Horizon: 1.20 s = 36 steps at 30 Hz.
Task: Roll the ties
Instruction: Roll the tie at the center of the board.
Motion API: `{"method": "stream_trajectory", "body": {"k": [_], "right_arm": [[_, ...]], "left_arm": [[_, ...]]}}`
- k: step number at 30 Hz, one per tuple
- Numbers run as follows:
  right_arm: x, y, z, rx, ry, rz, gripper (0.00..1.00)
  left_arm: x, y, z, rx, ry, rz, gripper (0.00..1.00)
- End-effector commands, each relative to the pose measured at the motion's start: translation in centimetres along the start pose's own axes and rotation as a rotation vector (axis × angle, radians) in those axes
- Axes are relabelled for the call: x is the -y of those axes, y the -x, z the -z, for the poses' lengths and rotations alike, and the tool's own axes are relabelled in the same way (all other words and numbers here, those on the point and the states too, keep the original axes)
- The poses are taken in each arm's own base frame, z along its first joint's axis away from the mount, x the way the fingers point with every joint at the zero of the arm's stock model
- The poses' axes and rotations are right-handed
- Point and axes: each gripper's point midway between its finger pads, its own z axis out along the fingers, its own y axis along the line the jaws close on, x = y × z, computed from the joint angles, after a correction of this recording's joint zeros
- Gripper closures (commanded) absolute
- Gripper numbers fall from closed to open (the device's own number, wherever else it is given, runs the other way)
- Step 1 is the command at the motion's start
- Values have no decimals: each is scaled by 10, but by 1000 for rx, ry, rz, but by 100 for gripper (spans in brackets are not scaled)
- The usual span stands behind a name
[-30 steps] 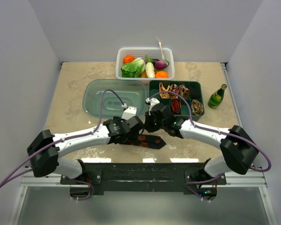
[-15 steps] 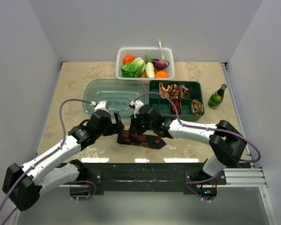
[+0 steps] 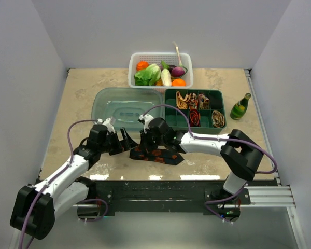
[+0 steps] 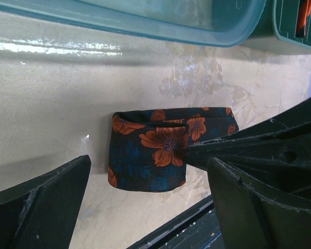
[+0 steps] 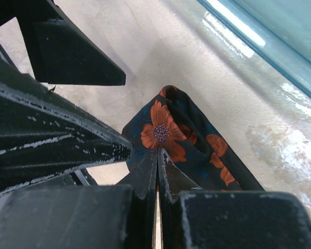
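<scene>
A black tie with orange-red flowers (image 3: pixel 159 154) lies on the table near the front edge, its left end folded over into a loop (image 4: pixel 147 155). My right gripper (image 3: pixel 147 141) is shut, and its tips (image 5: pixel 158 151) press down on the folded end, with no fabric seen between them. Just left of the tie, my left gripper (image 3: pixel 126 141) stands wide open and apart from it, the fold showing between its fingers (image 4: pixel 46 199). In the right wrist view the left gripper's fingers (image 5: pixel 72 57) lie close beside the tie (image 5: pixel 197 140).
A green divided box (image 3: pixel 221 106) behind the right arm holds several rolled ties. A clear teal lid (image 3: pixel 125 106) lies left of it, its rim (image 4: pixel 145 28) close behind the tie. At the back stands a white basket of vegetables (image 3: pixel 160 57). A green bottle (image 3: pixel 240 106) stands at right.
My left arm has drawn back to the left and its gripper has opened fully, away from the tie. The right gripper has shifted left to the tie's folded end and stayed shut.
</scene>
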Motion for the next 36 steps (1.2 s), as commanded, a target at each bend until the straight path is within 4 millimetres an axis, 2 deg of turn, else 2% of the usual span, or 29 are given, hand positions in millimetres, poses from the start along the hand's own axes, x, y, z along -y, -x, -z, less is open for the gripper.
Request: {"method": "stream_trajectory", "body": {"k": [1,6,7,8,13,19,30,34,36], "right_arm": [[-8,5,-6,18,32,-6,100],[5,-9,-5,-10,-13,-2,100],[6,-11,-5,-11,-19,-4,100],[9,-16,-4,-23,-28,-5,100],[19,-26,2,-33,-66,-14,100],[24,-32,3,-40,-83,-20,100],[25,-30,-2,-31,-90,-33,100],[24,-29,-2,-31,-86,-29,100],[24,-28,-2,-33,-87,-28,100]], "left_arm": [[6,-3,-4,-13,-76,-27,1],[1,-12,-8,-21,-89,-11,2],[-4,-19,-10,-39,-81,0,2],[-1,-15,-11,-22,-102,-6,3],[-5,-26,-16,-38,-123,17,5],[-5,-33,-20,-50,-165,36,12],[-2,-40,-27,-51,-237,33,37],[0,-36,-28,-38,-249,24,54],[3,-34,-28,-32,-256,21,58]]}}
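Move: The tie's rolled end lies just below both hands: about 3 cm right, 2 cm back and 6 cm below the left hand, and some 3 cm left, 1 cm back and 5 cm below the right hand. The tie's flat tail lies about 11 cm right and 3 cm back of the right hand. From the left hand, the clear tray is centred roughly 17 cm ahead and 1 cm left, and the green box 17 cm ahead and 30 cm right. The tie's rolled end is taken between the left fingers: the left hand sinks about 4.5 cm, drawing back and edging right as it tips roughly 10 degrees, left side down, and its wide-open fingers close about halfway onto both sides of the roll. The right hand, still shut, lowers some 3.5 cm and shifts 2 cm right, bringing its tips onto the cloth beside the roll, then holds there. ##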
